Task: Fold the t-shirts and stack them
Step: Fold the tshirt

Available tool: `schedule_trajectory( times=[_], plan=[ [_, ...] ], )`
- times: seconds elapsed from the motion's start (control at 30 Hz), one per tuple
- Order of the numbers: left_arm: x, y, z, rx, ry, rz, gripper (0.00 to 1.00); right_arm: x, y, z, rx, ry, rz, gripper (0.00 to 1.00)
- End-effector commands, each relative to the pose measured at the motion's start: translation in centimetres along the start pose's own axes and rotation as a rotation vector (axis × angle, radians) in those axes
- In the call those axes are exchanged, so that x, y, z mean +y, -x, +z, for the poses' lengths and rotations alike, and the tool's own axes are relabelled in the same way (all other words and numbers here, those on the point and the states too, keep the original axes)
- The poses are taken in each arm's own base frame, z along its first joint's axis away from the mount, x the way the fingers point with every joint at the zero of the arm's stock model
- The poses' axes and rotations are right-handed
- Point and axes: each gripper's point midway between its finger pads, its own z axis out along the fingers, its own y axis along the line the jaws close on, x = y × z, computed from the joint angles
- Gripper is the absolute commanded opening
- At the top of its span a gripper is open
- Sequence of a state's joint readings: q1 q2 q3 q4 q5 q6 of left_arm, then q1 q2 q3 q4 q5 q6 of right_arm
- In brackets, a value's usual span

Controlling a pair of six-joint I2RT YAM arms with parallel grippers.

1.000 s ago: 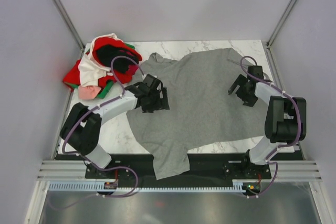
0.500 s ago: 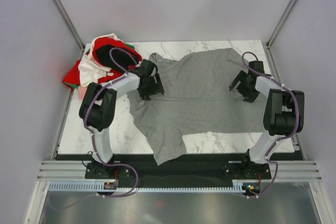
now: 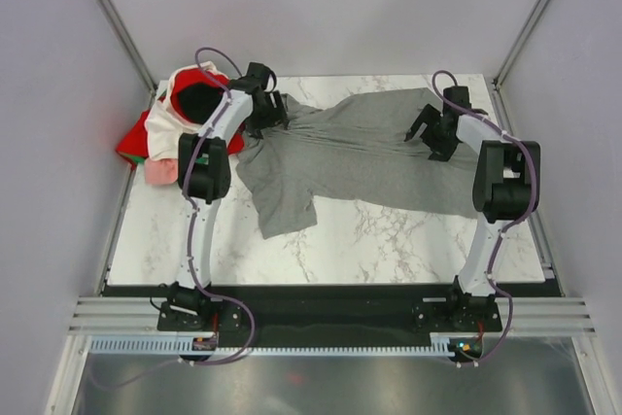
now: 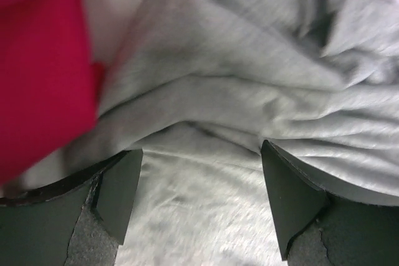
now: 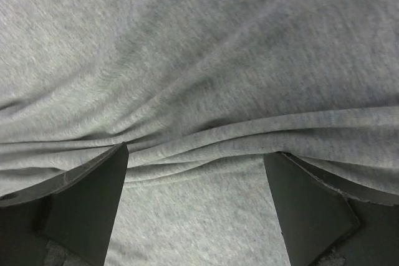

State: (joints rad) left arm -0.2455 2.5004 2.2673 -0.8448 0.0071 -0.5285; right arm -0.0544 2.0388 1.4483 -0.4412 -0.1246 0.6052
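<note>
The large heather-grey t-shirt lies rumpled across the far half of the marble table. My left gripper presses down on its far left part, next to the pile of other t-shirts in red, white, black, pink and green. In the left wrist view the left gripper stands open, with grey cloth bunched in front of it and red cloth at the left. My right gripper rests on the shirt's far right part. In the right wrist view it is open on ridged grey cloth.
The coloured pile spills over the table's far left corner. Metal frame posts and grey walls close in the left, right and far sides. A black rail runs along the near edge between the arm bases.
Both arms have stretched toward the far side, dragging the grey t-shirt with them. Its end that hung over the near edge now lies on the table. The cloth has bunched into ridges.
</note>
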Motion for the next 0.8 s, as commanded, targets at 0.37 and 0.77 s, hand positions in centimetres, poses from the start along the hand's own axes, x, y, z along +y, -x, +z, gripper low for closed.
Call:
schedule_trajectory(
  times=[0.37, 0.77],
  plan=[
    [-0.1, -1.1, -25.8, -0.232, -0.113, 0.017, 0.89, 2.3, 5.5, -17.0, -0.333, -0.076, -0.162, 0.98],
    [7.9, -18.8, -22.1, -0.079, -0.167, -0.105, 0.82, -17.7, -7.0, -15.9, -0.154, -0.099, 0.463, 0.98]
  ],
)
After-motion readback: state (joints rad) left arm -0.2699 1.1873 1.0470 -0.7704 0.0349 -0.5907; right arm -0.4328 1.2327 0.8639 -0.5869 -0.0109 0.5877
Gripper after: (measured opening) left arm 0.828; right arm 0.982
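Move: The grey t-shirt's near sleeve end lies about 33 cm back of the left hand and some 3 cm to its right, roughly 2 cm lower. For the right hand, the shirt's near right corner is about 25 cm back and 11 cm to the right, also some 2 cm down. The t-shirt pile sits about 20 cm left of the left hand, 1 cm nearer the base; the shirt's far corner is 17 cm ahead of the right hand and 1 cm left. The shirt's gathered ridges are left behind as both open grippers lift off and hop back towards its near side. The left arcs some 27 cm back and slightly left, climbing high before sinking towards the sleeve end. The right rises almost straight first, then swings back and right towards the near corner, turning clockwise about 25 degrees while it comes down; both are still above the table. ##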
